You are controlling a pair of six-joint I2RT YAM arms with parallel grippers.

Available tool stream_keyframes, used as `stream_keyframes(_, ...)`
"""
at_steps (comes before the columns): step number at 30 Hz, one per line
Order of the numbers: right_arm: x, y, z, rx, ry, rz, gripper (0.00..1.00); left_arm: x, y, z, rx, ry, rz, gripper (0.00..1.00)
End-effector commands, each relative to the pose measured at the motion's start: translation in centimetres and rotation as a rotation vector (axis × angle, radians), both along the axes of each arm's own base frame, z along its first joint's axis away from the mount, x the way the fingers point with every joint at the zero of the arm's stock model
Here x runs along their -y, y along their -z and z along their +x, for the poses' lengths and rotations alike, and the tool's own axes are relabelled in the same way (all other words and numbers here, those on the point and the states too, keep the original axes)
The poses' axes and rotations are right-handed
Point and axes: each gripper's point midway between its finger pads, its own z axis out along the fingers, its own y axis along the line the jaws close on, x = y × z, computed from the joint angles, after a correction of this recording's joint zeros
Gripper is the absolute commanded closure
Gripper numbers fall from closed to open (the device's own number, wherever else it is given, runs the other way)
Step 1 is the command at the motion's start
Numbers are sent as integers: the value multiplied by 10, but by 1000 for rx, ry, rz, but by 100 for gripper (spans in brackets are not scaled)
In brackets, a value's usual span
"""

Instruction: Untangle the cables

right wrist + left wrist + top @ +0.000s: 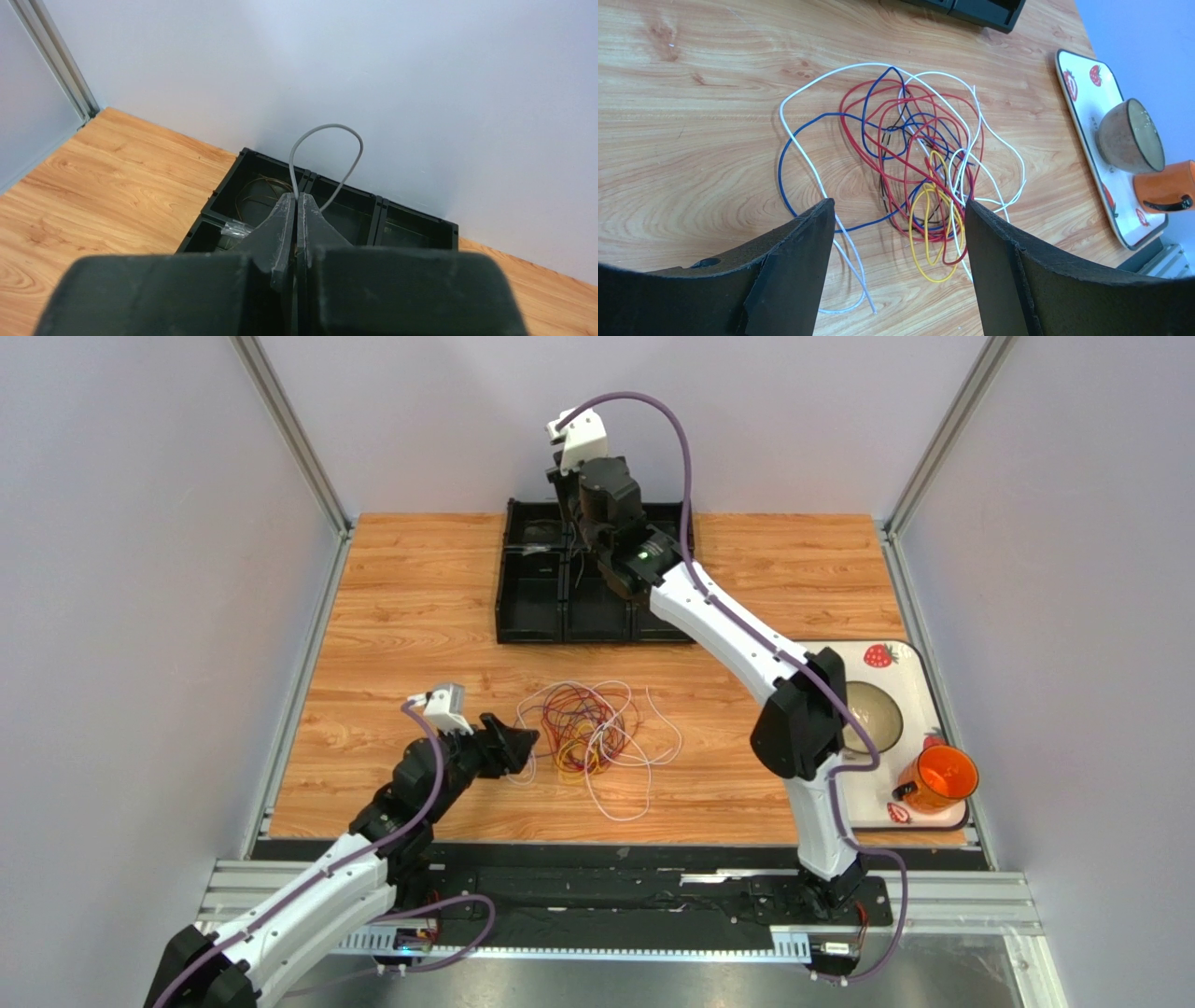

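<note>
The cables (589, 728) lie in a loose tangle on the wooden table, in white, red, yellow, blue and a dark colour; the left wrist view shows them (913, 161) close up. My left gripper (526, 745) is open and empty, just left of the tangle, with the near white and yellow loops between its fingers (899, 206). My right gripper (565, 487) is at the back, above the black tray (561, 609). It is shut on a pale grey cable (337, 129) that loops up from its tips (295, 199).
The black tray (393, 224) has several compartments; one holds a thin brownish coil (256, 189). At the right edge stands a white strawberry-print tray (912, 672) with a bowl (863, 707) and an orange cup (943, 774). Grey walls close in three sides.
</note>
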Motion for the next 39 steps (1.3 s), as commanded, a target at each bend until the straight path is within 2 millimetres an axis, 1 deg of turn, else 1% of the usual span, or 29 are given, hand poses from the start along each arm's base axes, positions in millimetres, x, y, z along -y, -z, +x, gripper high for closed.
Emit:
stream_keyframes(1,-6,-45,13,114,-34,58,100,-2,-6,3,23,-24,-24,24)
stream_keyframes(2,-9,-41,18,120,-33,49,100,-2,-5,3,21,-22,-23,24)
stream_keyframes(3,-9,-45,20,132,-32,52,100,-2,-6,3,23,-24,-24,25)
stream_keyframes(4,-9,-57,21,159,-36,71,100,-1,-5,4,19,-24,-19,25)
stream_keyframes(5,-10,-55,25,162,-42,64,100,-1,-7,5,22,-22,-20,25)
stream_keyframes(7,-7,-77,27,232,-40,108,100,0,-5,5,14,-20,-15,25)
stream_keyframes(9,-1,-82,34,263,-32,118,100,1,-7,6,20,-18,-16,26)
stream_keyframes(10,5,-93,38,299,-27,142,100,1,-6,6,19,-20,-16,26)
stream_keyframes(11,5,-98,38,317,-46,156,100,1,-7,7,21,-20,-18,26)
stream_keyframes(13,11,-106,43,356,-50,188,100,1,-5,7,18,-21,-14,26)
stream_keyframes(14,11,-108,44,368,-69,196,100,1,-8,7,24,-21,-16,26)
stream_keyframes(15,11,-104,49,367,-74,203,100,1,-6,8,21,-22,-12,26)
stream_keyframes(16,15,-104,53,379,-67,210,100,1,-7,8,22,-20,-11,26)
stream_keyframes(18,22,-94,65,366,-41,234,100,2,-8,9,22,-20,-11,27)
stream_keyframes(19,29,-83,76,347,-30,253,100,2,-6,9,16,-18,-8,27)
stream_keyframes(21,32,-63,91,304,-55,297,100,3,-6,10,15,-18,-5,27)
stream_keyframes(22,38,-40,108,253,-53,360,100,3,-7,11,17,-19,-4,27)
stream_keyframes(23,36,-29,113,230,-79,378,100,3,-7,11,15,-19,-3,28)
stream_keyframes(24,37,-25,118,222,-92,400,100,3,-7,11,13,-20,-1,28)
stream_keyframes(25,39,-16,126,204,-99,416,100,3,-8,11,16,-22,-2,28)
stream_keyframes(26,33,7,134,174,-113,405,100,3,-7,11,14,-24,-2,28)
stream_keyframes(27,31,6,137,178,-125,407,100,2,-8,12,18,-25,-2,28)
stream_keyframes(29,23,30,143,144,-148,383,100,2,-7,12,16,-27,-3,28)
stream_keyframes(31,21,36,144,135,-157,380,100,2,-8,12,17,-28,-1,28)
stream_keyframes(34,21,36,143,139,-166,380,100,3,-9,13,19,-26,-3,29)
stream_keyframes(36,20,26,140,161,-176,370,100,3,-7,13,13,-25,2,29)
stream_keyframes(37,22,25,140,164,-168,370,100,3,-7,13,14,-24,4,29)
stream_keyframes(38,26,24,141,172,-142,363,100,3,-7,13,13,-25,2,29)
stream_keyframes(39,32,19,142,186,-125,359,100,4,-8,14,13,-25,2,29)
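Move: The right hand, already shut on the grey cable, hangs high above the front part of the black organizer box; its centre is about 14 cm ahead, 4 cm to the right and 32 cm below. The box's back-left compartment, with a thin cable in it, is some 21 cm ahead and 6 cm left, equally low. The cable tangle lies about 16 cm back, 4 cm right, 35 cm down. From the open left hand, the box centre is roughly 38 cm ahead, 10 cm right and 6 cm lower. The right fingers keep their pinch on the grey cable and carry it out over the organizer box: forward and up about 8 cm, drifting slightly right, then on forward and steeply down, ending some 16 cm farther out and 10 cm lower. The hand rolls its left side up nearly 20 degrees; its fingertips tip up on the rise and level again on the descent. The left hand, still open, sinks about 2 cm. ##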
